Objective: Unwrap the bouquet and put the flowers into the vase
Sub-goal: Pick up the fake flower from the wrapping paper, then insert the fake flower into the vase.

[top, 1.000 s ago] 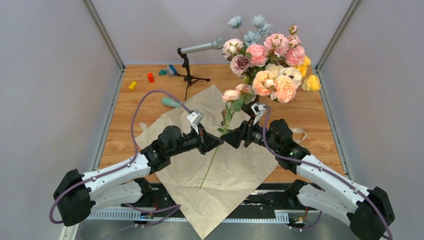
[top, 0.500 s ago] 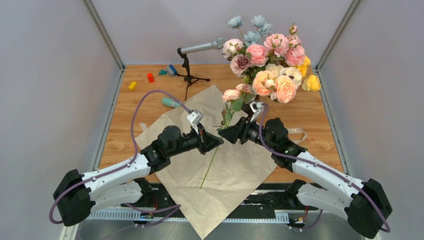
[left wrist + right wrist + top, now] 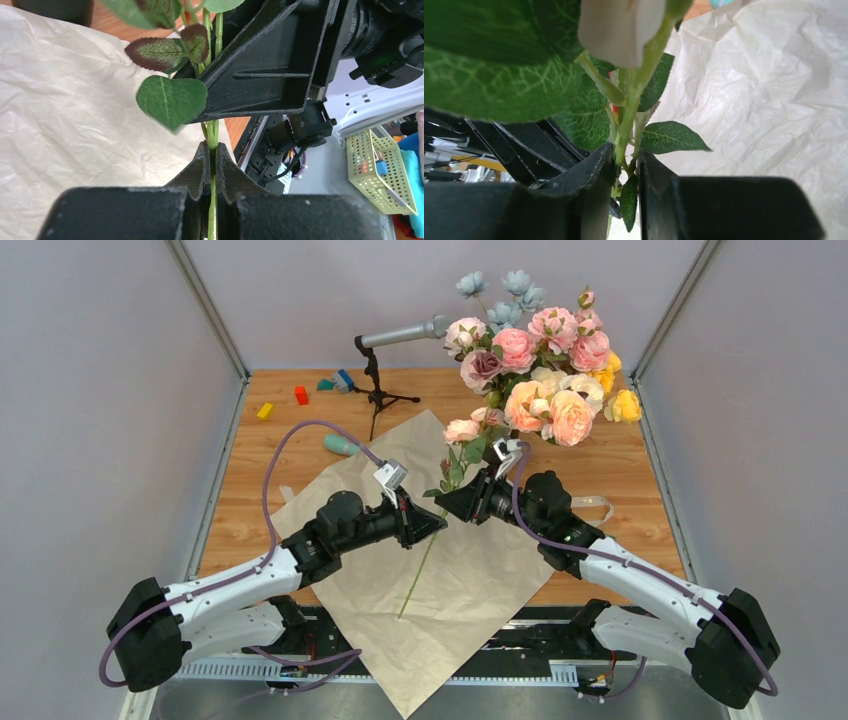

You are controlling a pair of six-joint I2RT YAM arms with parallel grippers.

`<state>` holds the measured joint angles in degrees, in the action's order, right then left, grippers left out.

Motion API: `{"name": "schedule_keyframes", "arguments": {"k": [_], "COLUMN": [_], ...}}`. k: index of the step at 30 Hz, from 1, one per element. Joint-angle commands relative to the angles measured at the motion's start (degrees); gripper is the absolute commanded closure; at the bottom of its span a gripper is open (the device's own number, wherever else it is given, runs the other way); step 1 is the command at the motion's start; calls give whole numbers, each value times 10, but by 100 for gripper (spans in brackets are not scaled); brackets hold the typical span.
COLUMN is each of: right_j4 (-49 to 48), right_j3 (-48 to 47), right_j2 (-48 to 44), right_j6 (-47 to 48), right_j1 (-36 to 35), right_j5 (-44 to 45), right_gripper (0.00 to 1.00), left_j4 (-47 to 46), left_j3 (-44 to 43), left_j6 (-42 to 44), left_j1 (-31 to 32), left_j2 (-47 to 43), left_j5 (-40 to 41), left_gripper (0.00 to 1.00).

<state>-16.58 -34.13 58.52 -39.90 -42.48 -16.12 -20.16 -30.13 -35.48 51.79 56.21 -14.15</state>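
Note:
One flower, a pink bloom on a long green stem, stands tilted over the spread beige paper. My left gripper is shut on the stem, which is pinched between its fingertips. Just above it, my right gripper is still closing around the leafy part of the same stem. Several pink, cream and mauve flowers stand bunched at the back right. The vase under them is hidden by blooms and my right arm.
A microphone on a stand is at the back centre. Small coloured blocks and a teal object lie at the back left. A cream ribbon lies right of my right arm. Grey walls close both sides.
My right gripper has moved left up to the stem and narrowed its jaws around it. The left gripper and the flower have stayed in place.

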Motion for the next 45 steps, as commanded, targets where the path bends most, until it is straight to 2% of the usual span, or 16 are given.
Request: {"name": "schedule_keyframes", "arguments": {"k": [1,5,8,10,12,16,20,23,25,31,36,39,45], "right_j4": [-23,-22,-22,-20,-14,15,55,93,118,201,261,273,270], "right_j3": [-27,-27,-27,-28,-30,-38,-50,-66,-78,-136,-213,-253,-340], "right_j2": [2,6,8,9,10,9,6,4,0,-14,-14,-14,5], "right_j6": [11,16,27,42,60,110,163,210,244,319,388,444,540], "right_j1": [-4,-5,-7,-10,-16,-34,-67,-103,-127,-167,-175,-176,-176], "right_j5": [3,4,5,8,12,27,54,95,127,218,289,326,385], "right_gripper": [81,100,100,100,100,100,100,100,100,100,100,100,100], "left_j4": [-5,1,14,30,48,100,169,227,263,401,501,531,535], "left_j3": [-7,-10,-14,-19,-26,-46,-78,-109,-131,-223,-301,-327,-337], "left_j6": [5,4,4,7,12,29,62,85,93,160,218,234,252], "left_j1": [4,4,4,4,4,4,3,-10,-33,-105,-208,-263,-323], "left_j2": [3,2,3,5,6,0,-11,-25,-31,-24,2,14,22], "left_j5": [6,11,19,27,31,50,71,72,61,55,28,33,91], "left_gripper": [100,100,100,92,72,40,18,4,1,0,0,0,0]}}
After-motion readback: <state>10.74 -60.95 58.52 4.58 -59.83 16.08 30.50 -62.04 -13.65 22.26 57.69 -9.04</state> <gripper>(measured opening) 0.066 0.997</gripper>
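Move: The fake flower's stem is still pinched in the left fingertips and already runs between the right hand's part-open fingers, farther up the stem, so it is right at both hand points. From the right hand the vase stands roughly 20 cm ahead and 16 cm to the right, its middle some 10 cm lower; the wrapping paper's middle lies almost straight below, about 20 cm down and 3 cm to the left. From the left hand the teal bottle is some 26 cm ahead, 24 cm left and 19 cm down. The right fingers close on the stem just above the left grip; then the left fingers open wide and let go. With the flower held, the right hand eases back and left a couple of centimetres, then climbs about 10 cm, rolling nearly 50 degrees so the bloom end swings up. The freed left hand dips, then pulls away left and forward towards the bottle, rising late, its fingers tipping down and turning counter-clockwise. ##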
